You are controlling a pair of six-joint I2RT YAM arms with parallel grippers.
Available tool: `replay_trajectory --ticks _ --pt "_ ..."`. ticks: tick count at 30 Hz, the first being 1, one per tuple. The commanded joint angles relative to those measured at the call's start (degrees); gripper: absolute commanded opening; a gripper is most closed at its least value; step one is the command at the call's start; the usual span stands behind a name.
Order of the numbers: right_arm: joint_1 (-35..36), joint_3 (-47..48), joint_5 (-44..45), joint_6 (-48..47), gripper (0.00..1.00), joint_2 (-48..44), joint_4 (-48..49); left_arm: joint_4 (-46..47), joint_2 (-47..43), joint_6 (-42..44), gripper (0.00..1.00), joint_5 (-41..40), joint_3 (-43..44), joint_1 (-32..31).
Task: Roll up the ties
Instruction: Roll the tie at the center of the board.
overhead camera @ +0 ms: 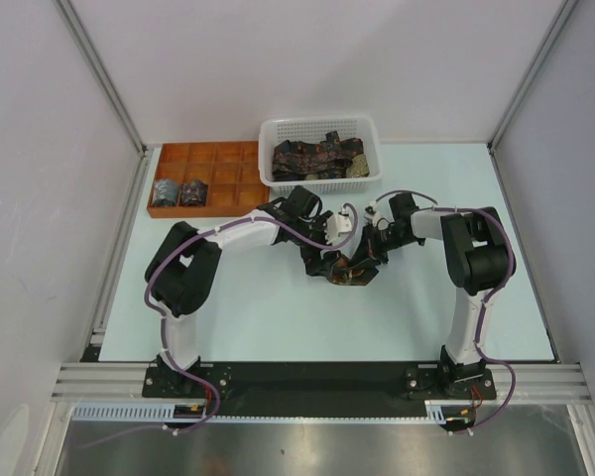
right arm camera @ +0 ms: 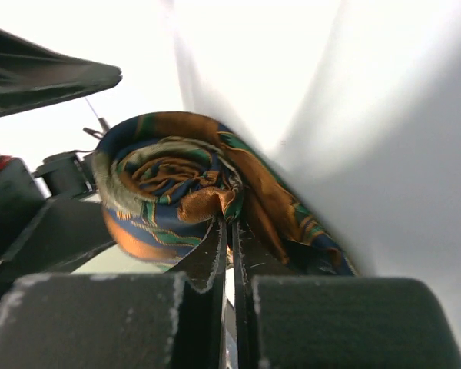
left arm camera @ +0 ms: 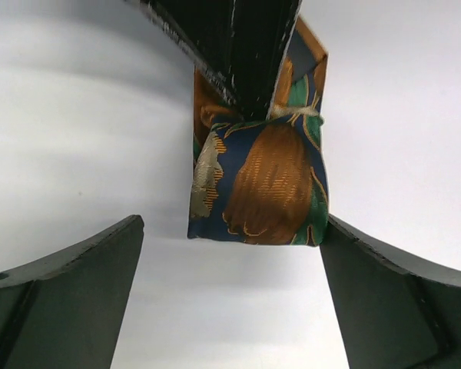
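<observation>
A rolled tie (left arm camera: 257, 184), dark blue with orange, green and gold motifs, hangs between the two grippers over the table's middle (overhead camera: 352, 270). My right gripper (right arm camera: 232, 223) is shut on the roll's fabric at its edge; the coil (right arm camera: 169, 192) faces the right wrist camera and a loose end trails to the right. In the left wrist view, the right gripper's dark fingers (left arm camera: 242, 54) come down onto the roll from above. My left gripper (left arm camera: 232, 227) is open wide, one finger on each side just below the roll. More ties (overhead camera: 317, 157) lie in the basket. Two rolled ties (overhead camera: 178, 191) sit in the tray.
The white mesh basket (overhead camera: 369, 127) stands at the back centre. The orange-brown compartment tray (overhead camera: 223, 154) is to its left. Both arms reach inward and meet above the pale table (overhead camera: 278, 317). White walls and metal frame rails enclose the table.
</observation>
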Motion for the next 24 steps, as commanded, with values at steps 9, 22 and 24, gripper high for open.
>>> replay_trajectory --ticks 9,22,24 --pt "1.57 1.97 18.47 -6.41 0.0 2.68 -7.09 7.81 3.21 -6.46 0.95 9.9 3.09 -1.42" --pt "4.82 2.32 11.36 -2.11 0.0 2.86 -0.33 3.43 6.56 -5.33 0.41 2.78 3.89 -5.03" --pt "5.35 3.99 9.61 -2.02 0.0 3.04 -0.58 1.24 5.33 -2.79 0.29 -1.15 2.75 -5.29"
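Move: The rolled part of the tie sits about 4 cm to the right of the wide-open left hand, 1 cm back and 3 cm lower; the tie's loose end is roughly 8 cm to the right, 2 cm back and 5 cm down. The white basket stands some 25 cm ahead and 2 cm left, 1 cm below. From the right hand, already pinching the tie beside the roll, the roll lies about 2 cm left and 1 cm back, level. Rightward in a low arc, the left hand travels about 4 cm towards the roll, rising slightly first, then dropping some 3.5 cm with a small drift back as its wide-open fingers close from both sides and grip the roll. The right hand keeps its shut pinch on the tie, easing about 1 cm right and down and tilting some 5 degrees. ##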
